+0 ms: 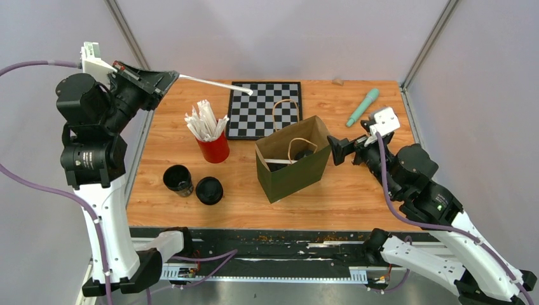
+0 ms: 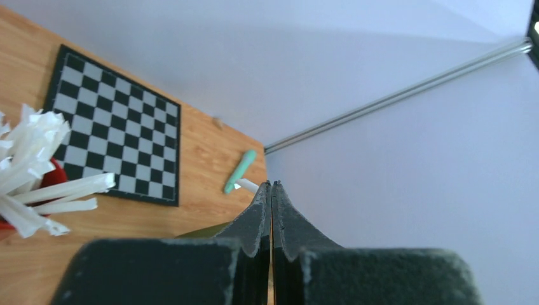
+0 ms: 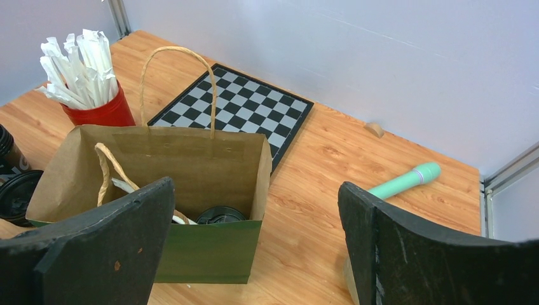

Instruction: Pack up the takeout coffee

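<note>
An open dark takeout coffee cup and a black lid sit on the table left of the green paper bag (image 1: 292, 159). Another black lid (image 3: 219, 215) shows inside the open bag (image 3: 203, 254), next to a white straw. My right gripper (image 1: 335, 150) hovers open just right of the bag, nothing between its fingers (image 3: 254, 187). My left gripper (image 1: 173, 76) is raised at the far left, shut on a white wrapped straw (image 1: 216, 84) that points out over the checkerboard. In the left wrist view the gripper (image 2: 272, 184) is pressed together, with the straw's end (image 2: 248, 185) poking past the tips.
A red cup of white wrapped straws (image 1: 213, 149) stands left of the bag. A checkerboard (image 1: 264, 109) lies behind it. A mint-green stick (image 1: 362, 107) lies at the back right. The bag's paper handles (image 3: 175, 76) stick up. Grey walls close in the table.
</note>
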You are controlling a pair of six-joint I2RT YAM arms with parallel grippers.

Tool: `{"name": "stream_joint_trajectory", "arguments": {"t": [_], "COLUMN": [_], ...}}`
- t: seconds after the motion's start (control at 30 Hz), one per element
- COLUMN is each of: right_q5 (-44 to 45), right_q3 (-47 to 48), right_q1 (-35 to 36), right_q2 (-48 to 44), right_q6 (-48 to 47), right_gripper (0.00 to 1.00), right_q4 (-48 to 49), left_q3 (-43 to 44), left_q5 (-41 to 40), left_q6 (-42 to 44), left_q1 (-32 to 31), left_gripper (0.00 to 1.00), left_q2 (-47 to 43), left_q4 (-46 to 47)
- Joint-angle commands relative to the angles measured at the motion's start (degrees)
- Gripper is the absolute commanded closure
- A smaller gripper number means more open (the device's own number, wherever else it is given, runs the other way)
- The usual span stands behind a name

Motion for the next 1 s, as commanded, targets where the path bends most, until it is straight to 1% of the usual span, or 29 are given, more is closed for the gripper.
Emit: {"name": "stream_joint_trajectory", "arguments": {"t": [0.0,0.07,0.13,0.23,0.4,0.53,0.6,0.67,0.73,0.83,0.97], "right_q5": [0.1,0.2,0.3,1.0,1.3,1.9,2.3,2.7,2.9,3.2,3.1], "right_q3": [0.4,0.7,0.8,0.9,0.4,1.5,1.7,1.7,1.7,1.6,1.8], "right_q1": [0.0,0.0,-0.1,0.0,0.0,0.0,0.0,0.0,0.0,0.0,0.0], "right_q2": [-1.1,-1.4,-1.9,-2.8,-4.3,-4.5,-4.7,-5.0,-5.2,-5.4,-5.2], "right_q6": [0.0,0.2,0.6,1.4,1.7,1.6,1.2,0.7,0.1,-0.2,-0.5], "right_gripper": [0.00,0.00,0.00,0.00,0.00,0.00,0.00,0.00,0.00,0.00,0.00], "right_q4": [2.6,2.4,2.1,1.3,0.7,-0.7,-1.2,-1.3,-1.6,-1.9,-2.1], "left_q3": [-3.1,-6.2,-9.2,-14.4,-16.1,-20.5,-22.9,-24.0,-24.9,-27.3,-31.2], "left_q5": [1.3,-0.6,-3.7,-8.1,-16.0,-20.0,-21.1,-21.9,-21.9,-24.9,-26.1], "left_q6": [-6.2,-7.1,-7.8,-9.9,-8.2,-7.9,-8.4,-7.7,-6.6,-5.8,-4.4], "left_q1": [-1.4,-4.8,-9.8,-16.5,-29.2,-36.1,-38.8,-40.7,-41.9,-43.8,-46.0], "left_gripper": [1.00,1.00,1.00,1.00,1.00,1.00,1.00,1.00,1.00,1.00,1.00], "left_q2": [-2.4,-3.6,-4.6,-5.4,-3.5,-1.6,-0.7,0.5,1.7,2.6,3.8], "left_q4": [9.3,11.1,12.3,17.0,18.5,23.7,26.9,27.3,27.6,29.2,32.2]}}
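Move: The left gripper already holds the straw. The paper bag it is headed for has its middle about 27 cm to the right, 6 cm farther out and 42 cm below, with the open top some 20 cm below the hand's height less than that middle is. The red straw pot stands about 14 cm ahead and 2 cm right, the black lid 1 cm ahead and straight below, the chessboard 36 cm ahead and 19 cm right. The bag is 10 cm ahead of the right hand, 11 cm left, 27 cm lower. Bring the left gripper, still shut on one end of the straw, about 20 cm to the right towards the bag, sinking some 12 cm, faster near the end. Swing the wrist roughly 20 degrees clockwise and tip it slightly down so the straw's free end comes over the bag's opening. Let the open right hand ease a couple of centimetres right and back. ##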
